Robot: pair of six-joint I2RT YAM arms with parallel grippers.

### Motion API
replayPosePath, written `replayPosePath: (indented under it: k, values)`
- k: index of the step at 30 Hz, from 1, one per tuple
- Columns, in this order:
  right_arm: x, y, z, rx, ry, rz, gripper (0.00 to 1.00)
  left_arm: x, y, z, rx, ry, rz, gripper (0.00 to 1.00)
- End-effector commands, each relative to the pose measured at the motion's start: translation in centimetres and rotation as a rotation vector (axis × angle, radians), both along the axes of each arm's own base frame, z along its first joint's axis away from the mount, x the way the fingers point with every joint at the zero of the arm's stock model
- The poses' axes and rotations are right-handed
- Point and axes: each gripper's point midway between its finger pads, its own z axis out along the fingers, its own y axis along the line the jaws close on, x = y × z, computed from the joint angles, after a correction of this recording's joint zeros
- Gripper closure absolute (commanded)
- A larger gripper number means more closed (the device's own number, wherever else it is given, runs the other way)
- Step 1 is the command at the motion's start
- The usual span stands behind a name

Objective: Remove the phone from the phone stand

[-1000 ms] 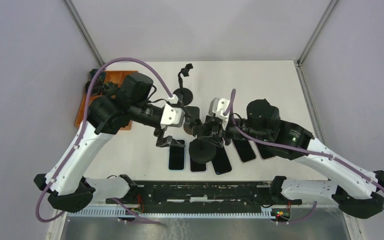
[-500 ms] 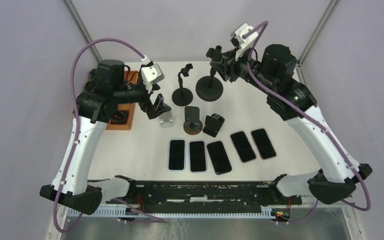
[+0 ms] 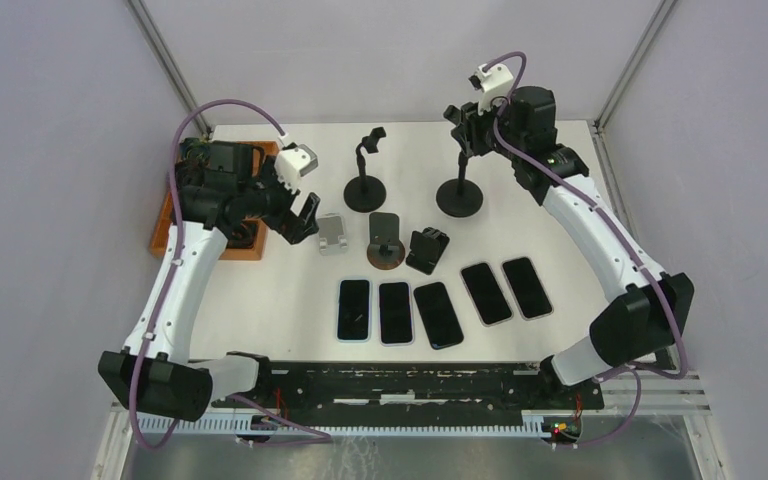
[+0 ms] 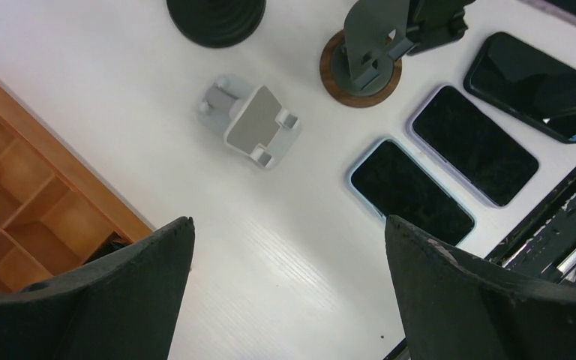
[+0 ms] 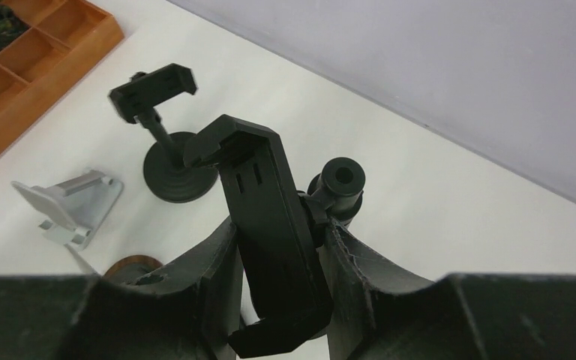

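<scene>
My right gripper [image 3: 463,128] at the back right is shut on the black clamp head [image 5: 266,225] of a tall phone stand, whose round base [image 3: 459,197] is below it. The clamp [image 3: 457,112] is bare, with no phone in it. Several dark phones lie flat in a row near the front; the nearest to my left gripper is a blue-edged phone [image 3: 354,310] [image 4: 412,191]. My left gripper [image 3: 305,215] [image 4: 289,221] hangs open over bare table at the left, beside a small grey stand [image 3: 333,235] [image 4: 251,124].
A second black stalk stand [image 3: 364,185] [image 5: 166,142], a wood-based stand [image 3: 385,245] [image 4: 360,64] and a small black folding stand [image 3: 426,250] occupy the middle. An orange compartment tray [image 3: 175,225] [image 4: 22,195] lies at the left edge.
The right arm swung from the table's middle to the back right, carrying the tall stand with it. The left arm pulled back left, away from the phones.
</scene>
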Motion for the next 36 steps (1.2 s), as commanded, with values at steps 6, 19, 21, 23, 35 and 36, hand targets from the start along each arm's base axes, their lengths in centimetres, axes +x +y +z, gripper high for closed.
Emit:
replayPosePath:
  k: [6,19,21,23,35,36]
  values:
    - [5.7,-0.6,4.5,0.107,-0.271,0.023,1.00,1.2,0.0,-2.3,-0.030,0.001,0.048,0.00]
    - [8.1,-0.2,-2.2,0.085,-0.180,0.026,0.97,1.5,0.4,-4.9,-0.048,0.033,0.120,0.00]
    - [7.7,-0.4,-2.8,0.070,-0.168,0.025,0.79,1.6,0.4,-4.8,-0.048,0.024,0.125,0.00]
    - [7.2,-0.5,-2.8,0.062,-0.162,0.027,0.59,1.8,0.4,-4.6,-0.053,0.019,0.135,0.00]
    - [-0.7,-5.1,4.7,0.059,-0.224,-0.110,0.02,3.0,1.9,-0.1,-0.061,-0.101,0.238,0.00]
    - [-1.7,-6.1,4.3,0.057,-0.212,-0.147,0.02,3.0,2.1,-0.3,-0.053,-0.107,0.243,0.00]
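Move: The tall black phone stand, already empty and pinched by its holder in the right fingers, hangs over the back of the table. Its free spot lies about 8 cm ahead and 1 cm left of this hand, some 33 cm below. The other tall black stand is roughly 7 cm ahead and 25 cm left; the small black stand is some 14 cm back and 9 cm left. From the left hand that spot lies about 27 cm ahead, 36 cm right and 26 cm down. The held stand is carried forward about 8 cm and lowered some 7 cm by the right arm until its round base meets the table. There the fingers pause, open wide and let go of the holder; the hand then backs off up, back and a little right, tipping up slightly. The empty, open left hand sinks about 6 cm, then begins to rise, turning counter-clockwise. ##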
